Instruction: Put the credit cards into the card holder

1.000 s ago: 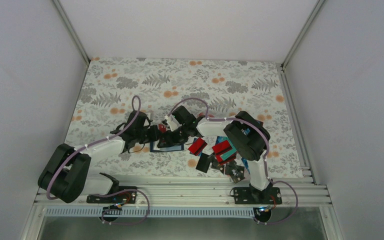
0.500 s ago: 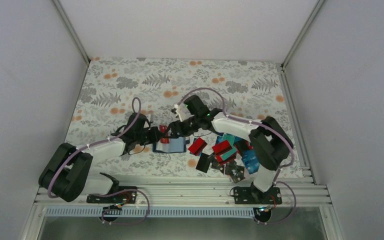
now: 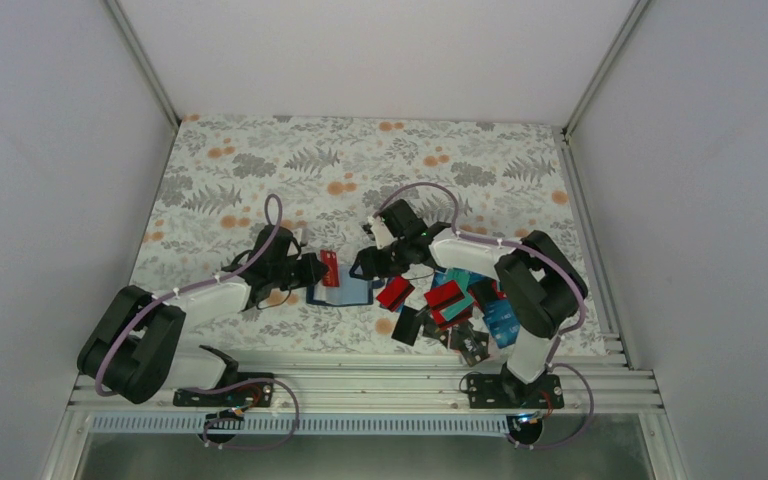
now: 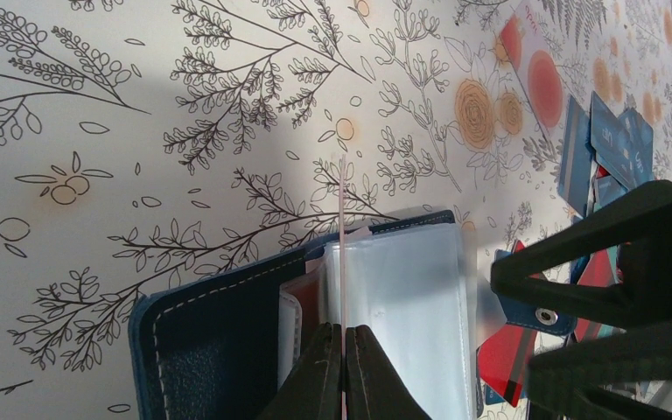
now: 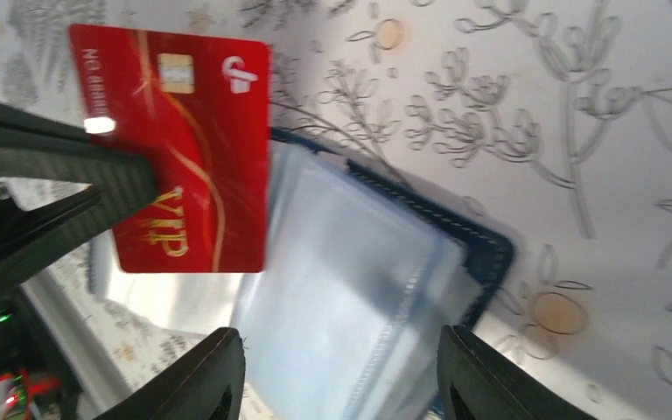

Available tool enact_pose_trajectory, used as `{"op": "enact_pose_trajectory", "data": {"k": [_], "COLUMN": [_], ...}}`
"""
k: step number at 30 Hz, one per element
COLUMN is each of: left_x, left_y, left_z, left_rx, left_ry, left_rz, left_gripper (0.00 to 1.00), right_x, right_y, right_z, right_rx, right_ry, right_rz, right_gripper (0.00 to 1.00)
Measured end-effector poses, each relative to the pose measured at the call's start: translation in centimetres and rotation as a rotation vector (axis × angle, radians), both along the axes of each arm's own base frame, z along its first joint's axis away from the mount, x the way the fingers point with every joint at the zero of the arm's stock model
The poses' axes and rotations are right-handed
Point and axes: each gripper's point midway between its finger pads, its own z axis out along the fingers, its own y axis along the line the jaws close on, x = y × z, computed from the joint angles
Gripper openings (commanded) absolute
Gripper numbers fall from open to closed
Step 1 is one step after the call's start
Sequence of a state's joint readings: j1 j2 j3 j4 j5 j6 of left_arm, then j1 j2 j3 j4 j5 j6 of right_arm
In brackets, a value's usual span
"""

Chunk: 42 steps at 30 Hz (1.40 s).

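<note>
The card holder (image 3: 341, 292) lies open on the flowered table, navy cover (image 4: 201, 341) down and clear sleeves (image 5: 350, 289) up. My left gripper (image 4: 343, 337) is shut on a red credit card (image 5: 184, 149), which stands on edge (image 4: 343, 254) over the sleeves' left part. In the top view that card (image 3: 328, 267) shows at the left gripper (image 3: 314, 268). My right gripper (image 3: 368, 266) hovers open just right of the holder, its jaws (image 5: 341, 350) wide apart above the sleeves with nothing in them. The other credit cards (image 3: 450, 305) lie in a pile to the right.
Red, teal, blue and black cards (image 4: 608, 144) are scattered between the holder and the right arm's base. The right gripper's black fingers (image 4: 612, 271) reach in close to the holder's clasp tab (image 4: 538, 315). An aluminium rail (image 3: 360, 380) borders the near table edge.
My right gripper has pulled back to the right off the card holder, baring the clear sleeves. The left gripper keeps the red card in the same place.
</note>
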State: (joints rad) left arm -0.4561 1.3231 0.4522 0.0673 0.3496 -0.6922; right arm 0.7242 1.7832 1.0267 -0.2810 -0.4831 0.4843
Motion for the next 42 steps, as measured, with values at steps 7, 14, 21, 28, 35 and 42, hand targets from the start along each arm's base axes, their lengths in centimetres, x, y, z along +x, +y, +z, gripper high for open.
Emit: {"op": "enact_pose_trajectory", "data": {"k": [7,14,21,28,35,42], "left_x": [0.0,-0.2,-0.6,-0.8,-1.5,-1.8], "left_y": [0.0,-0.1,-0.3,-0.6,-0.6,-0.4], "left_z": [0.0,0.0,-0.1,0.3,-0.5,-1.0], "left_rx": [0.000,-0.006,-0.013,-0.037,-0.050,-0.053], "left_ry": [0.001,0.005,0.023,0.030,0.103,0.154], "left_rz": [-0.001,-0.009,-0.021,-0.034,-0.015,0.020], "left_gripper": [0.02,0.02,0.02,0.02,0.02,0.02], "right_x": [0.7,-0.1,-0.6,-0.7,-0.7,-0.7], "right_y": [-2.0,-2.9,-2.9,-2.8,-2.6,-2.6], "right_z": [-1.3,-2.0,-3.0,-3.5,-3.7,-3.7], "right_rx": [-0.118,-0.143,-0.140,-0.129,-0.109,-0.105], "right_ry": [-0.041,-0.030,0.000,0.003,0.003,0.004], "right_rz": [-0.053,-0.046,-0.042,-0.043,-0.050,-0.052], "right_gripper": [0.58,0.42,0.20,0.09,0.05,0.04]}}
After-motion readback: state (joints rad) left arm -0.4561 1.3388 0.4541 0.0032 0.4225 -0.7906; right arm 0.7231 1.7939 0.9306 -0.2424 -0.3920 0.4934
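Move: Just to the right hand's right, the free right edge of the clear sleeve lies about 3 cm over, 2 cm back and 4 cm below. The left hand's red VIP card is some 5 cm left of the right hand; the nearest loose red card is about 8 cm right and 4 cm back of it. From the left hand the open card holder's middle lies about 3 cm right, 3 cm back and 4 cm below. Shifting about 3 cm right while sinking, the right hand comes down to the holder's right side, then sinks on as its half-open fingers shut, pinching the clear sleeve's free edge. Meanwhile the left hand, keeping its pinch on the red card, draws it back nearly 2 cm, then tips some 10 degrees and dips about 1 cm towards the sleeves. ##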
